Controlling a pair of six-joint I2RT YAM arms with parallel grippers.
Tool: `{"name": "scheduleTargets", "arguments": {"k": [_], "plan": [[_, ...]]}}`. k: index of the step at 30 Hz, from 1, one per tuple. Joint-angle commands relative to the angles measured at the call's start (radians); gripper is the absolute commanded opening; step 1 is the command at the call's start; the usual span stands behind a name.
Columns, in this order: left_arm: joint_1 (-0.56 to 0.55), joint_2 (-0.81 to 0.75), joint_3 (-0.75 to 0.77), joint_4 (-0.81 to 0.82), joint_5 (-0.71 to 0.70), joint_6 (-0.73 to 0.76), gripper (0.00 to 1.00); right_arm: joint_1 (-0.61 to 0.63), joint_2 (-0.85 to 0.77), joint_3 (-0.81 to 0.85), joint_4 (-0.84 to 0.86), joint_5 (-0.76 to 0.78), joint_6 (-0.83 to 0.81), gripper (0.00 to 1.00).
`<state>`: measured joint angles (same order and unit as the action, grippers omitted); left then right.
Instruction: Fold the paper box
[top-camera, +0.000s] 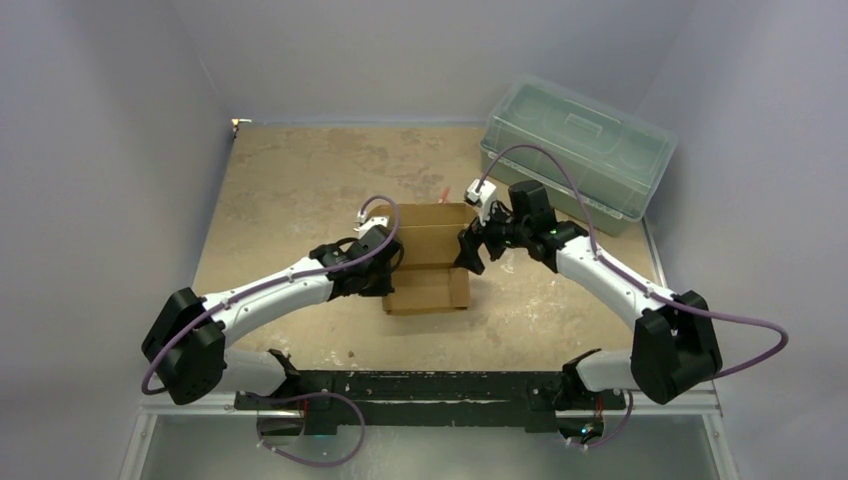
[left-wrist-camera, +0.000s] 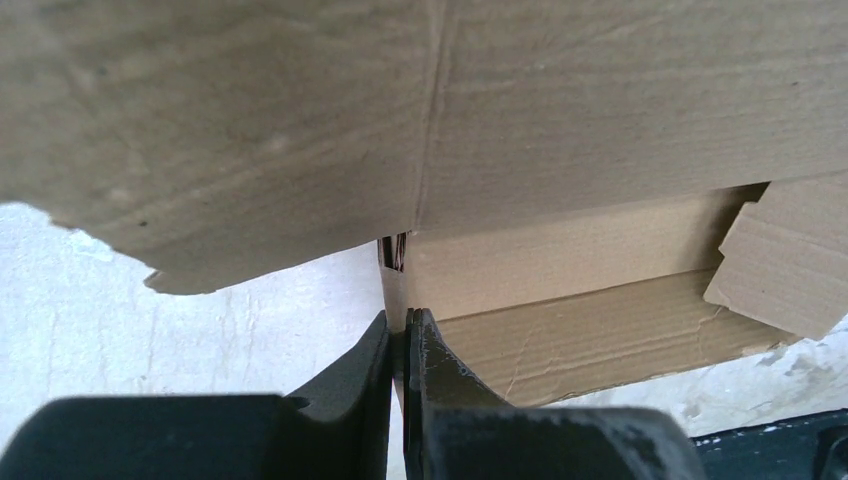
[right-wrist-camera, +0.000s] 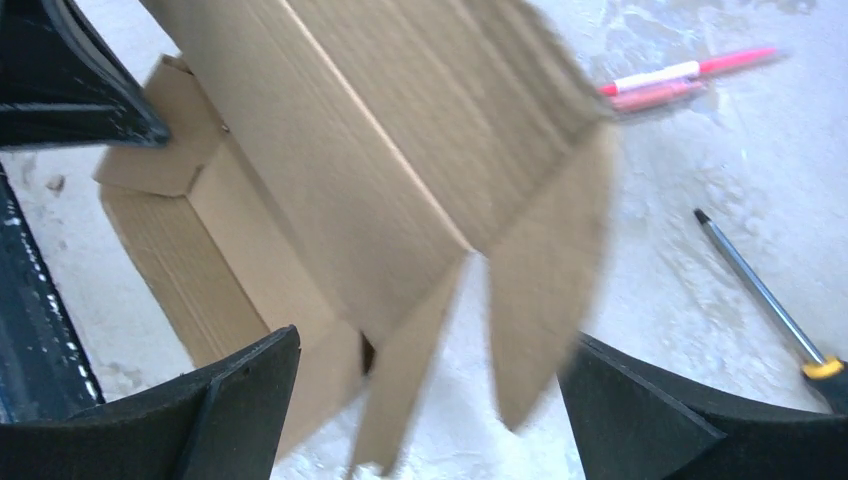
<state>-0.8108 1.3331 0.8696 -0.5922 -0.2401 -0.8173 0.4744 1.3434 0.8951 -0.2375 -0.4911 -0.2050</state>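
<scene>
The paper box (top-camera: 428, 262) is a half-formed brown cardboard tray in the middle of the table, with a raised lid panel and loose end flaps. At its left side my left gripper (top-camera: 388, 270) is shut on it. In the left wrist view the paper box (left-wrist-camera: 600, 120) fills the frame and my left gripper (left-wrist-camera: 402, 326) pinches the edge of its upright side wall. My right gripper (top-camera: 470, 254) is at the box's right end. It stands wide open (right-wrist-camera: 432, 342), with the blurred end flaps of the paper box (right-wrist-camera: 380, 150) hanging between its jaws, free of both fingers.
A translucent green lidded bin (top-camera: 575, 150) stands at the back right. A red-and-white pen (right-wrist-camera: 680, 78) lies on the table behind the box, and a screwdriver lies beyond its right end. Grey walls close in the table on three sides.
</scene>
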Motion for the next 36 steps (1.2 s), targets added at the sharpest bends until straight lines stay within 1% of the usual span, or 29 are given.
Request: {"name": "scheduleTargets", "arguments": {"k": [1, 5, 9, 13, 17, 20, 23, 26, 29, 30, 33, 34, 36], "plan": [[0.036, -0.006, 0.043, -0.031, -0.008, 0.065, 0.0, -0.049, -0.001, 0.043, -0.088, -0.08, -0.114, 0.99], [0.097, -0.015, 0.053, -0.036, 0.029, 0.115, 0.0, -0.071, 0.006, 0.076, -0.196, -0.142, -0.231, 0.99], [0.146, -0.001, 0.078, -0.059, 0.062, 0.192, 0.0, -0.11, -0.028, 0.086, -0.227, -0.183, -0.3, 0.99], [0.162, 0.036, 0.108, -0.08, 0.092, 0.265, 0.0, -0.172, -0.091, 0.091, -0.255, -0.237, -0.359, 0.99], [0.167, 0.085, 0.135, -0.089, 0.117, 0.321, 0.0, -0.208, -0.16, 0.112, -0.31, -0.292, -0.461, 0.99], [0.167, 0.13, 0.154, -0.095, 0.129, 0.352, 0.0, -0.209, -0.199, 0.144, -0.402, -0.377, -0.603, 0.99], [0.167, 0.176, 0.179, -0.109, 0.138, 0.376, 0.0, -0.208, -0.201, 0.172, -0.574, -0.489, -0.835, 0.99], [0.167, 0.211, 0.203, -0.12, 0.146, 0.393, 0.0, -0.206, -0.171, 0.162, -0.807, -0.595, -1.144, 0.99], [0.167, 0.248, 0.235, -0.139, 0.163, 0.417, 0.0, -0.159, -0.093, 0.204, -1.086, -0.586, -1.51, 0.99], [0.167, 0.26, 0.245, -0.145, 0.17, 0.427, 0.0, -0.146, -0.075, 0.211, -1.12, -0.588, -1.545, 0.99], [0.167, 0.291, 0.272, -0.16, 0.178, 0.455, 0.0, -0.06, -0.12, 0.17, -1.105, -0.513, -1.703, 0.99], [0.167, 0.302, 0.28, -0.166, 0.182, 0.463, 0.0, -0.021, -0.145, 0.157, -1.062, -0.491, -1.692, 0.99], [0.167, 0.323, 0.298, -0.175, 0.187, 0.474, 0.0, 0.063, -0.183, 0.134, -0.942, -0.447, -1.616, 0.99]]}}
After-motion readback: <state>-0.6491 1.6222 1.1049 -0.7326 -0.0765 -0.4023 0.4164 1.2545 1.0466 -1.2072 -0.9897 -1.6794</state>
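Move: The left gripper already pinches the paper box's left wall; the middle of the open tray lies about 11 cm to its right, level fore and aft and some 4 cm lower, with the raised lid about 15 cm ahead and 10 cm right, slightly above. From the right hand, open by the lid's right edge, the tray's right wall is about 11 cm back, 2 cm left and 9 cm down. The lid's middle is 12 cm left and 4 cm ahead. Keep the left gripper shut on the box's left wall and carry it left and forward, about 4 cm; then ease it back right and sink it about 3 cm while turning clockwise some 15 degrees. Meanwhile draw the open right gripper rightward and up off the lid, then swing it back about 13 cm, dipping again and turning counter-clockwise, to the right of the tray. ##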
